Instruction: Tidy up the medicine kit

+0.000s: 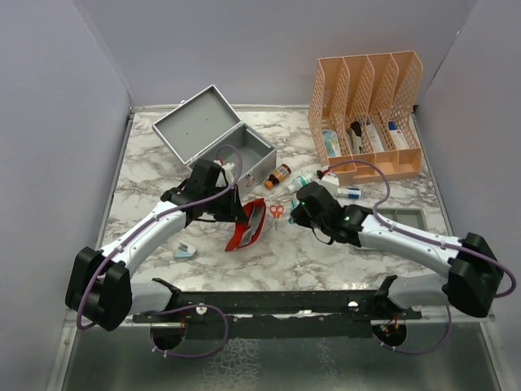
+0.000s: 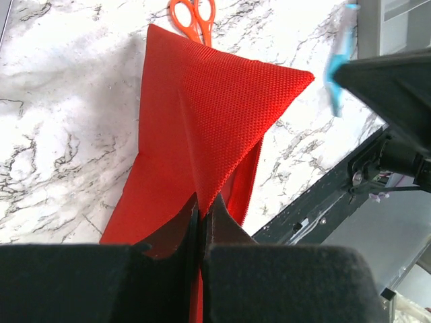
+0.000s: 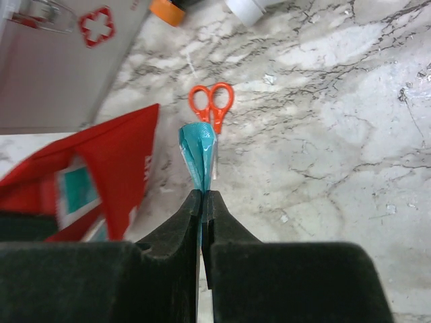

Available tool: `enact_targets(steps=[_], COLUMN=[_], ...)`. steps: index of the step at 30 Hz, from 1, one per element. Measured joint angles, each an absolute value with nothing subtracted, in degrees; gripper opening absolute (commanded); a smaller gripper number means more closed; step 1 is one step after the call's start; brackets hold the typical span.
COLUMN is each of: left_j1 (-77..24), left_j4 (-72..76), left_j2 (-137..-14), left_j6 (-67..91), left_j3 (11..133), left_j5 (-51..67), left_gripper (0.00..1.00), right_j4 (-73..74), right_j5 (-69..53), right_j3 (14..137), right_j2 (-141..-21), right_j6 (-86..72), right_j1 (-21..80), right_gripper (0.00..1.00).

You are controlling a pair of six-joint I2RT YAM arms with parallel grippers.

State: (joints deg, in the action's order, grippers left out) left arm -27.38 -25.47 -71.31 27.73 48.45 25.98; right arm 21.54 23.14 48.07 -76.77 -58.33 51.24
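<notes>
The medicine kit (image 1: pixel 252 151), a grey metal box, stands open at the back left with its lid raised; its front with a red cross (image 3: pixel 95 25) shows in the right wrist view. My left gripper (image 2: pixel 202 202) is shut on the edge of a red fabric pouch (image 2: pixel 202 114), which hangs open just in front of the kit (image 1: pixel 247 226). My right gripper (image 3: pixel 202 195) is shut on a thin teal packet (image 3: pixel 198 149), held above the marble right of the pouch. Small orange scissors (image 3: pixel 211 102) lie on the table between the two grippers (image 1: pixel 277 212).
An orange mesh file organizer (image 1: pixel 366 114) with supplies stands at the back right. A shallow grey tray (image 1: pixel 403 218) lies at the right. An orange-capped bottle (image 1: pixel 278 176) and a white bottle (image 1: pixel 299 184) lie beside the kit. A small light-blue and white case lies front left.
</notes>
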Motion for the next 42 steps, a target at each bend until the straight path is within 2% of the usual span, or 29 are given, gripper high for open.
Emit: enact_targets(steps=[6, 10, 24, 31, 42], left_j1=[-27.4, -27.4, -27.4, -27.3, -19.8], left_j4=[-25.5, -25.5, -25.4, -25.4, -25.3], left_j2=[-72.9, -73.4, -74.3, -73.7, -67.6], left_j6=[27.7, 27.7, 27.7, 27.7, 27.7], left_j3=[48.8, 49.6, 51.2, 51.2, 51.0], left_j5=[26.0, 26.0, 26.1, 26.1, 26.3], left_gripper=[0.0, 0.0, 0.0, 0.0, 0.0], right_j4=[20.4, 18.5, 14.1, 9.9, 6.8], right_j5=[22.0, 19.4, 10.7, 6.5, 3.1], right_j3=[46.3, 46.2, 46.0, 46.0, 46.2], right_j2=[-66.2, -63.7, -63.9, -68.5, -71.4], right_j6=[-59.7, -59.9, -60.7, -60.3, -58.9], right_j1=[51.2, 51.2, 51.2, 51.2, 51.3], right_gripper=[0.02, 0.02, 0.02, 0.02, 0.02])
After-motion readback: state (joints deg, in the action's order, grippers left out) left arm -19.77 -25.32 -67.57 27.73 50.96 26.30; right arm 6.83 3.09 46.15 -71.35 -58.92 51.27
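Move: The right hand holds the teal packet about 8 cm above the table; the half-open first aid pouch it is bringing it to lies 13 cm to its left, 2 cm back and slightly lower, with the scissors 5 cm left, 2 cm ahead and 8 cm below this hand. From the left hand, which pinches the pouch's rim, the packet is about 13 cm to the right, 2 cm ahead and 4 cm lower, and the grey box some 18 cm ahead, 3 cm left and 8 cm lower. Keeping its pinch on the teal packet, the right hand first climbs about 7 cm, then swings roughly 7 cm left towards the pouch's open mouth, easing back a little and finally sinking slightly, while its wrist rolls left side up by some 20 degrees and turns counter-clockwise about 15. The left hand keeps its grip on the pouch rim, nearly still at first, then late on lifts the pouch while carrying it forward and to the left, about 3 cm each way, towards the grey box. ##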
